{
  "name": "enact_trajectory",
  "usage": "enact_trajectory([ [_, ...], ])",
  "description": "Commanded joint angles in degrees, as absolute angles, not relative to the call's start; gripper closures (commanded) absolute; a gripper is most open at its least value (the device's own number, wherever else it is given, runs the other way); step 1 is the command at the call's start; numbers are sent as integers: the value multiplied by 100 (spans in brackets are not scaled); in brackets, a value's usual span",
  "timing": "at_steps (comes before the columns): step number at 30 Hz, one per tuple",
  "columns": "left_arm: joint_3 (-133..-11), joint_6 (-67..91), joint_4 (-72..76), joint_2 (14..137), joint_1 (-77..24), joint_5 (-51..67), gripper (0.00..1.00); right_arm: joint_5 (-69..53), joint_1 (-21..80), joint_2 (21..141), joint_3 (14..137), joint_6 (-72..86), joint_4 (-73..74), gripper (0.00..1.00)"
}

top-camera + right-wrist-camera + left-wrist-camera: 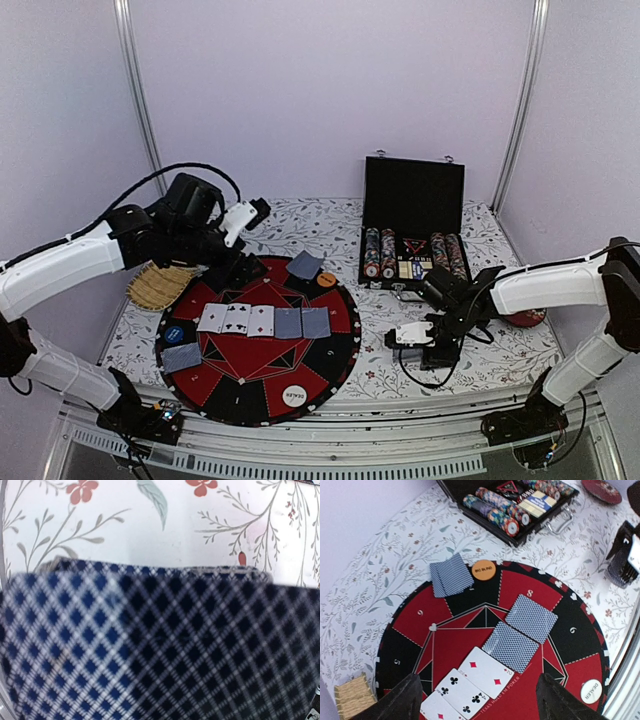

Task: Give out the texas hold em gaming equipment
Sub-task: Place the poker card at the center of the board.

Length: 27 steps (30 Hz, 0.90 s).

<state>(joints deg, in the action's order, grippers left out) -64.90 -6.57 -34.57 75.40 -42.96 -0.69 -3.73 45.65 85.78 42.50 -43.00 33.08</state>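
A round red and black poker mat [330, 365] holds a row of cards: three face up [237, 319] and two face down [302, 322]. Other face-down cards lie at the mat's far edge [305, 264] and left edge [182, 357]. On the mat are an orange disc [326, 280], a blue disc [175, 333] and the white DEALER disc [294, 396]. My left gripper [240, 278] hovers open and empty above the card row [487, 671]. My right gripper [422, 348] is low over a deck right of the mat. A patterned card back [160, 645] fills its view and hides its fingers.
An open black case [413, 190] with rows of poker chips stands at the back right. A woven mat [160, 285] lies left of the poker mat, and a red disc [525, 318] lies at the far right. The table's front edge runs just below the mat.
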Motion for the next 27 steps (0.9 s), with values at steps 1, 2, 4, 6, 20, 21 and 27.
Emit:
enact_trajectory([
  [1, -6449, -519, -3139, 7243, -4069, 52, 19, -278, 4535, 9107, 4303, -4489, 3344, 43],
  [2, -6470, -519, -3145, 7244, -4055, 72, 19, -232, 4535, 9166, 4328, -4477, 3348, 43],
  [4, -6505, -525, -3153, 7279, -4041, 76, 19, -181, 4537, 9244, 4369, -4465, 3357, 43],
  [6, -6540, -519, -3179, 7330, -4034, 72, 19, -123, 4535, 9342, 4421, -4465, 3380, 42],
  [20, -6591, -588, -3232, 7435, -3999, -17, 19, 382, 4538, 9688, 4735, -4389, 3725, 18],
  [21, -6606, -589, -3238, 7435, -3999, -21, 19, 383, 4547, 9679, 4733, -4386, 3743, 14],
  [27, -6575, -589, -3234, 7442, -3982, -3, 19, 640, 4564, 9437, 4706, -4354, 3857, 1],
])
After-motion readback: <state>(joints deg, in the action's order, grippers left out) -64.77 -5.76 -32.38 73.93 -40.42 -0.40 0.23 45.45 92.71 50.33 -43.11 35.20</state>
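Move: Just left of the right hand, about 4 cm, is the middle of the blue-backed poker card deck that it holds by one end, tilted up over bare table, roughly 2 cm below the hand point. The chip case's handle is some 16 cm ahead and 5 cm left; the dealer button lies about 34 cm left and 9 cm back. From the empty left hand the deck lies around 40 cm right, 8 cm back and 20 cm below. Letting go of the poker card deck on the bare table, the right hand spreads its fingers from about half to fully open. It edges forward about 3 cm towards the chip case and about 1 cm left at almost constant height, fingers still pointing down and barely turning, with the back finger ending close beside the deck. ##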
